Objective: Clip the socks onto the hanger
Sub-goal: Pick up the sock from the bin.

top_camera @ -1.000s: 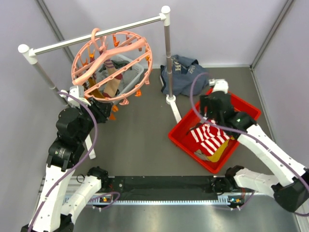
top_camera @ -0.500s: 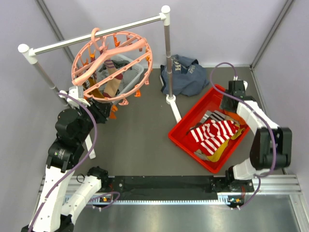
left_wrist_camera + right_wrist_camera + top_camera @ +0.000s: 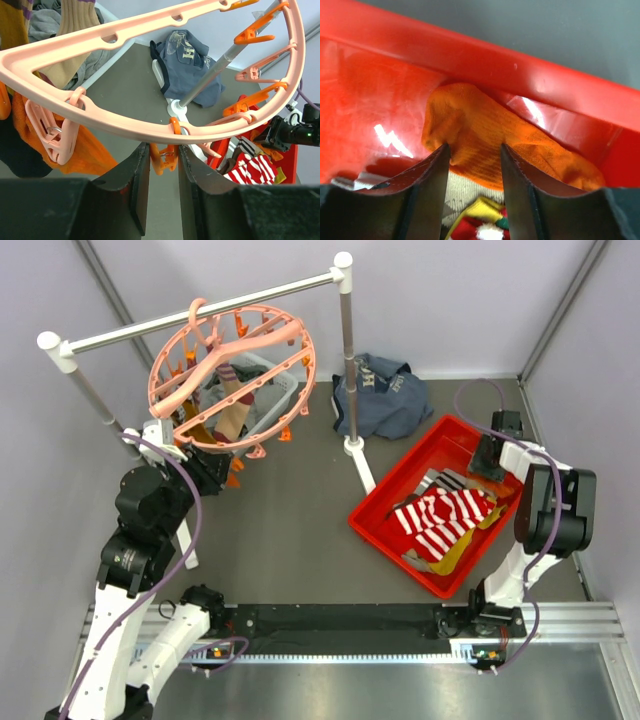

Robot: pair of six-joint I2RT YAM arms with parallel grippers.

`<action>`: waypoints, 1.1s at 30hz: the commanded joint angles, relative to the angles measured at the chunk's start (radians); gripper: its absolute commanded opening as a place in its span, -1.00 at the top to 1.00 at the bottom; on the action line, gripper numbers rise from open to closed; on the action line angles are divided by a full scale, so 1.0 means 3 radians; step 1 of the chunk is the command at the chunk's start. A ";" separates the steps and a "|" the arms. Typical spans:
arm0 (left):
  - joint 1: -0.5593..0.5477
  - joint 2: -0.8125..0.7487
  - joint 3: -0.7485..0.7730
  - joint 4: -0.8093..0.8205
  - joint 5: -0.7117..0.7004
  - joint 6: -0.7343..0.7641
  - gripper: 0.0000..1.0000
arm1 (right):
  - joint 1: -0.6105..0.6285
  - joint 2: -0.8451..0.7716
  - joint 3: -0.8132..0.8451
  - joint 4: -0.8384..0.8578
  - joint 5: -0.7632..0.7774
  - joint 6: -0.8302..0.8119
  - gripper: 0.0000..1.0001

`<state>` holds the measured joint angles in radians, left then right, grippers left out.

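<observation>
The salmon-pink ring hanger [image 3: 250, 343] hangs by its hook from the rail. My left gripper [image 3: 208, 468] is under its near rim [image 3: 125, 120], shut on an orange clip peg [image 3: 165, 159], one pad on each side. A tan sock [image 3: 232, 410] and an orange sock [image 3: 85, 145] hang from other pegs. Red-and-white striped socks [image 3: 445, 518] and a yellow one [image 3: 455, 555] lie in the red bin [image 3: 420, 455]. My right gripper [image 3: 487, 458] is down in the bin's far corner. Its jaws [image 3: 475, 150] are closing on a plain orange sock [image 3: 485, 125] lying against the bin wall.
The white-and-grey rail stand's right post [image 3: 346, 350] rises between the hanger and the bin. A navy garment [image 3: 385, 395] lies behind that post. A white basket [image 3: 275, 375] of clothes sits behind the hanger. Pale grey walls close in on both sides.
My right arm swung from above the striped socks to the bin's far right corner and dropped in. Its jaws narrowed around the orange sock. The left gripper stayed on the peg.
</observation>
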<state>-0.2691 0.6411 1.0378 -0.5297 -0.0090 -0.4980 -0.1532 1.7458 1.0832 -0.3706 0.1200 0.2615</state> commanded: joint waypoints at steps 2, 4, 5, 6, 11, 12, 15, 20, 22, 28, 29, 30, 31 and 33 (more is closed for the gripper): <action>-0.0008 -0.0015 -0.0049 0.0094 -0.0032 0.0034 1.00 | -0.0052 0.0117 0.0122 0.0141 -0.0180 -0.0059 0.28; -0.0008 -0.0015 -0.0049 0.0094 -0.0026 0.0029 1.00 | -0.0062 0.0148 0.0122 0.0131 -0.0206 -0.0059 0.58; -0.0003 -0.0020 -0.0049 0.0094 -0.0031 0.0029 1.00 | -0.0057 0.0138 0.0117 0.0121 -0.0211 -0.0059 0.70; -0.0008 -0.0015 -0.0044 0.0083 -0.0031 0.0029 1.00 | -0.0057 0.0122 0.0122 0.0085 -0.0226 -0.0059 0.80; -0.0003 -0.0010 -0.0018 0.0073 -0.0042 0.0029 1.00 | -0.0062 -0.0209 0.0081 -0.0012 -0.0297 -0.0013 1.00; -0.0003 -0.0010 -0.0018 0.0078 -0.0037 0.0029 1.00 | -0.0057 -0.0382 0.0041 -0.0012 -0.0353 0.0008 1.00; -0.0003 0.0011 -0.0013 0.0094 0.0004 0.0009 1.00 | -0.0011 -0.0654 -0.0046 -0.0022 -0.0491 0.0064 1.00; -0.0003 0.0031 0.0002 0.0109 0.0009 -0.0017 1.00 | 0.0285 -0.1227 -0.0118 -0.0094 -0.0553 0.0161 1.00; -0.0003 0.0036 0.0002 0.0119 0.0015 -0.0022 1.00 | 0.0413 -0.1370 -0.0144 -0.0089 -0.0625 0.0202 1.00; -0.0003 0.0036 -0.0003 0.0129 0.0122 -0.0048 1.00 | 0.1195 -0.1841 -0.0226 0.0110 -0.0865 0.0493 1.00; -0.0003 0.0036 -0.0008 0.0129 0.0127 -0.0053 1.00 | 0.1292 -0.1897 -0.0241 0.0171 -0.0901 0.0630 1.00; -0.0003 0.0041 -0.0008 0.0134 0.0132 -0.0063 1.00 | 0.1495 -0.1973 -0.0287 0.0258 -0.0977 0.0682 1.00; -0.0003 0.0036 -0.0018 0.0140 0.0152 -0.0078 1.00 | 0.1604 -0.2015 -0.0302 0.0380 -0.0973 0.0733 1.00; -0.0003 0.0031 -0.0028 0.0155 0.0168 -0.0099 1.00 | 0.1935 -0.2071 -0.0353 0.0539 -0.0973 0.0917 1.00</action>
<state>-0.2691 0.6460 1.0355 -0.5224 0.0185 -0.5079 0.2905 1.1809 0.9974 -0.3412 -0.1295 0.4210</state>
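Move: The orange sock lies in the far right part of the red bin, directly under the right hand's open fingers, its middle about 2 cm to the right, 1 cm ahead and 2 cm below. The grey striped sock is some 13 cm to that hand's left and 2 cm back, the red-and-white sock about 13 cm left and 11 cm back, both low in the bin. From the left hand, the orange sock lies roughly 70 cm right, 15 cm ahead and 33 cm down. The orange sock is pinched in the right fingertips as they close fully almost in place, then raised about 18 cm and carried some 21 cm left and slightly back, over the grey striped sock to the bin's far left rim. On the way the right hand tips its fingers up towards level and swings counter-clockwise, each by nearly 30 degrees. ##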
